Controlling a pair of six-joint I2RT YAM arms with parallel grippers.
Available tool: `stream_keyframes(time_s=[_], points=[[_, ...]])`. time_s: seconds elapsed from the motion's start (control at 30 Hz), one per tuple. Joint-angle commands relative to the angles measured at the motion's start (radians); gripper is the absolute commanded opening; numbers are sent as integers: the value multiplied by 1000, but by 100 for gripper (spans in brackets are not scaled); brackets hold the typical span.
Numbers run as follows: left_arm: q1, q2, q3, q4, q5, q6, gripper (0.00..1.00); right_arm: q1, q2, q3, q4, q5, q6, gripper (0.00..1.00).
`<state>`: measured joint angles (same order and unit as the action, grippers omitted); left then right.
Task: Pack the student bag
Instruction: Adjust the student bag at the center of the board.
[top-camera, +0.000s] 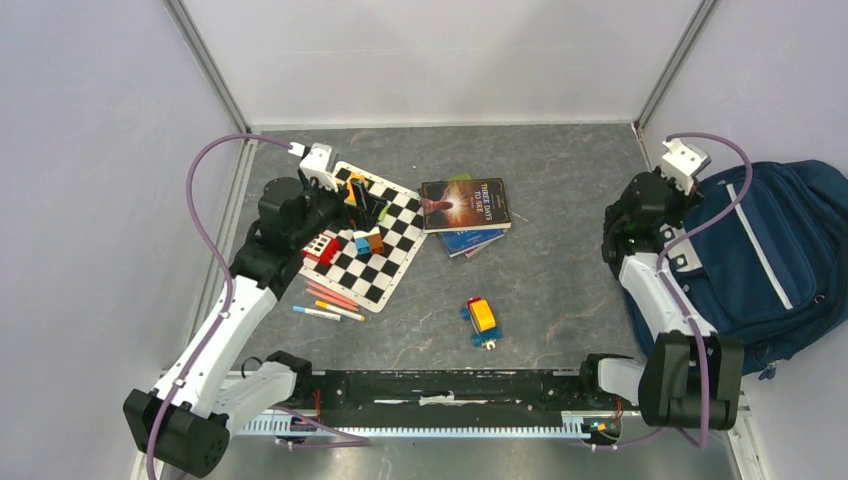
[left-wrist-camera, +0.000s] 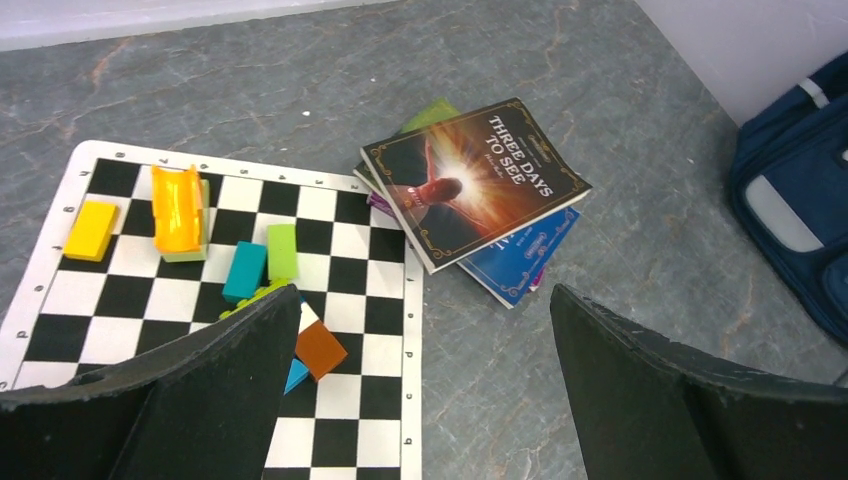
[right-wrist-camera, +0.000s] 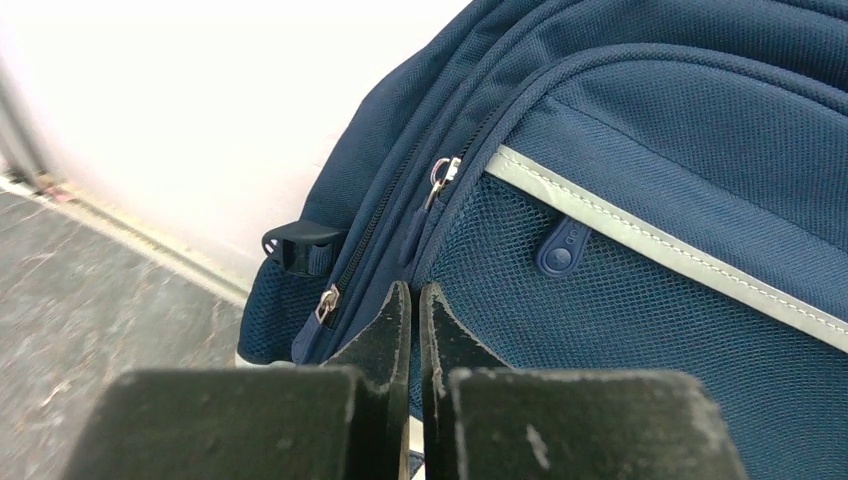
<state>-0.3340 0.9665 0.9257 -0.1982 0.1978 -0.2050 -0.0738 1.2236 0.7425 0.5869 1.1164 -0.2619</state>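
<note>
The student bag (top-camera: 770, 260), navy with a pale grey stripe, lies at the right edge of the table against the wall. My right gripper (top-camera: 622, 240) hangs at its left side. In the right wrist view its jaws (right-wrist-camera: 415, 290) are shut just in front of the bag's (right-wrist-camera: 650, 200) mesh pocket, with nothing visible between them. Two zip pulls (right-wrist-camera: 328, 303) sit close by. My left gripper (top-camera: 368, 205) hovers over the chessboard (top-camera: 385, 265). It stands open (left-wrist-camera: 425, 300) and holds nothing. The bag's corner (left-wrist-camera: 800, 200) shows at the right of the left wrist view.
A stack of books (top-camera: 465, 205) lies mid-table, a dark cover on top (left-wrist-camera: 470, 180). Coloured blocks (left-wrist-camera: 260, 260) lie scattered on the chessboard (left-wrist-camera: 340, 420). Pens (top-camera: 325, 300) lie beside the board's near edge. A small toy vehicle (top-camera: 482, 320) sits near the front.
</note>
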Motion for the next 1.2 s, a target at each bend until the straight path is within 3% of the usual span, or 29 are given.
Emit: stream_keyframes(time_s=[0.0, 0.8, 1.07, 1.1, 1.17], points=[[-36, -16, -3, 52, 36, -6, 100, 68, -85, -23, -57, -109, 39, 0], [-265, 3, -21, 85, 126, 26, 100, 724, -305, -232, -276, -86, 247, 0], [-277, 40, 15, 72, 69, -17, 100, 832, -301, -196, -449, -140, 299, 0], [-277, 54, 38, 43, 47, -29, 100, 832, -300, -178, -485, -141, 306, 12], [-277, 90, 91, -9, 4, -45, 100, 832, -300, -145, -573, -150, 318, 51]])
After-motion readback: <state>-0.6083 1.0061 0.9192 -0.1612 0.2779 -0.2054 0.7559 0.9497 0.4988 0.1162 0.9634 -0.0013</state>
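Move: The student bag hangs from the right hand's shut fingers, its middle roughly 12 cm below, 7 cm to the right and 8 cm back. It is bound for the open right part of the board, centred about 20 cm left and 5 cm back. Beyond that, the books lie some 45 cm left and 5 cm ahead, the toy car 42 cm left and 16 cm back. From the empty left hand the bag is about 70 cm right and 9 cm back; the books are 18 cm right, 5 cm ahead. The bag, still pinched by its fabric, is swung left over the board by the right hand, about 26 cm towards the books, sinking some 10 cm, mostly in the second half. That hand turns roughly 55 degrees counter-clockwise and tips down a little; its fingers just begin to part at the end. The open left hand comes right and back towards the bag, turning clockwise. ##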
